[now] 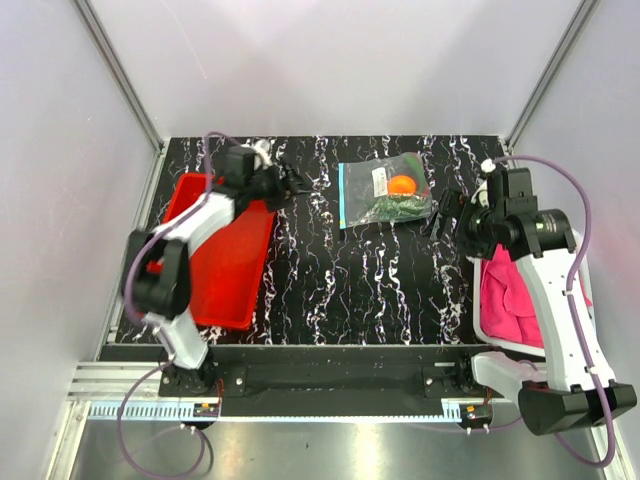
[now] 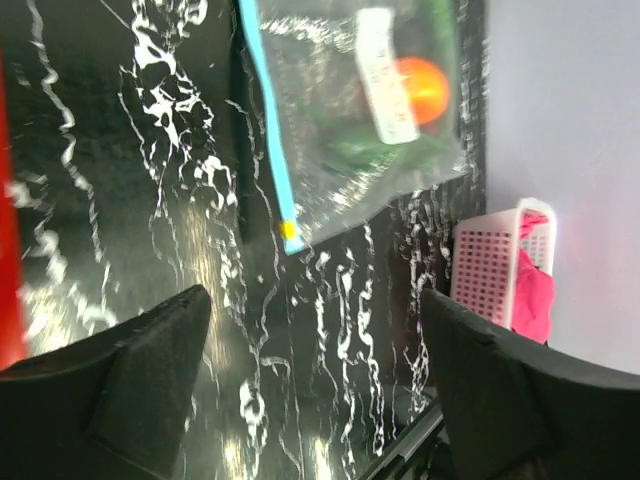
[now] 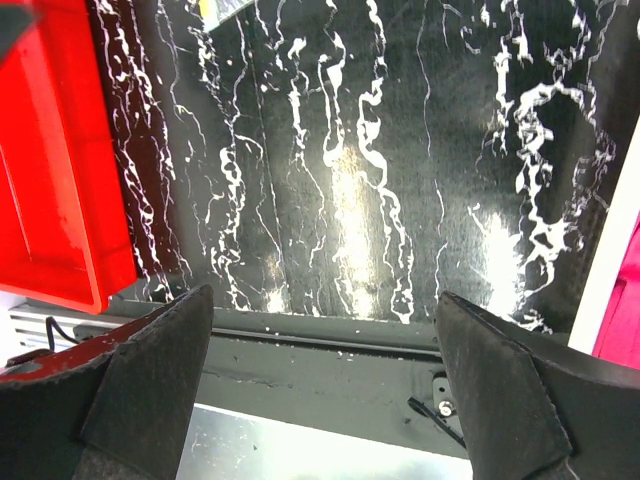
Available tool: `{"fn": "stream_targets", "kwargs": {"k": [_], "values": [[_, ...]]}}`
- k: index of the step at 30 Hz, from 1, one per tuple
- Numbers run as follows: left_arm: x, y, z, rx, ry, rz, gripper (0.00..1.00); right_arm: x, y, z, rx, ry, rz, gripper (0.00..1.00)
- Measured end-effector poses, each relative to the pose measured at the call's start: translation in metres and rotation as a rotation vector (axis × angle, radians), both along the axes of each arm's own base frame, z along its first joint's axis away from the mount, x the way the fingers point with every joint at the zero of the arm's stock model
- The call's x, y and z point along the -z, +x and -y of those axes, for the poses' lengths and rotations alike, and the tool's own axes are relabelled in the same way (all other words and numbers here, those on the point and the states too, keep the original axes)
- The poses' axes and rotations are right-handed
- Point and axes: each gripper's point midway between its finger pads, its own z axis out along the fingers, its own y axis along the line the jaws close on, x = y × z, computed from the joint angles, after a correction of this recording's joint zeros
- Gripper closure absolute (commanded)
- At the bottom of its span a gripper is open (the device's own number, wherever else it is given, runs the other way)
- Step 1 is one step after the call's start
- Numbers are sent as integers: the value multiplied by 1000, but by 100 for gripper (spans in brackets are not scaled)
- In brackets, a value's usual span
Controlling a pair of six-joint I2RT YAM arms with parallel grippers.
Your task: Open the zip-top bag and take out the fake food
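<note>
The zip-top bag (image 1: 385, 193) lies flat at the back middle of the black marbled table, its blue zip strip (image 2: 270, 130) along its left edge. Through the clear plastic I see the fake food: an orange fruit (image 1: 402, 185) beside a white label (image 2: 385, 75), and dark green pieces (image 2: 360, 150). My left gripper (image 1: 290, 183) hovers left of the bag, open and empty; the left wrist view shows the left gripper (image 2: 315, 305) with its jaws wide apart, short of the zip edge. My right gripper (image 1: 443, 213) is at the bag's right side, open; the right wrist view shows the right gripper (image 3: 325, 295) empty.
A red tray (image 1: 225, 250) sits on the left side of the table, under my left arm. A white basket (image 2: 495, 270) with a pink cloth (image 1: 510, 300) stands at the right edge. Grey walls close in the back and both sides.
</note>
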Motion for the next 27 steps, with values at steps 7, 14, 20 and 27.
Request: {"fn": "stream_targets", "kwargs": {"k": [7, 14, 20, 27], "values": [[74, 46, 55, 94, 14, -133, 23, -11, 8, 0, -36, -22, 36, 0], [111, 57, 86, 140, 43, -189, 30, -10, 4, -1, -58, -21, 23, 0], [130, 53, 99, 170, 38, -220, 34, -8, -3, -9, -96, 0, 1, 0], [136, 55, 107, 164, 8, -225, 53, 3, -14, -19, -146, -3, -45, 0]]}}
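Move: The near half of the bag's blue zip strip lies about 12 cm to the left hand's right, 4 cm ahead and 15 cm below. The orange in the bag is some 26 cm right and 9 cm ahead; the red bin's middle is about 21 cm left and 7 cm back, both on the table. From the right hand, that strip is roughly 22 cm ahead, 18 cm left and 23 cm below. The left hand sinks some 14 cm, sweeping right and forward towards the zip strip, its fingers partly closing. ##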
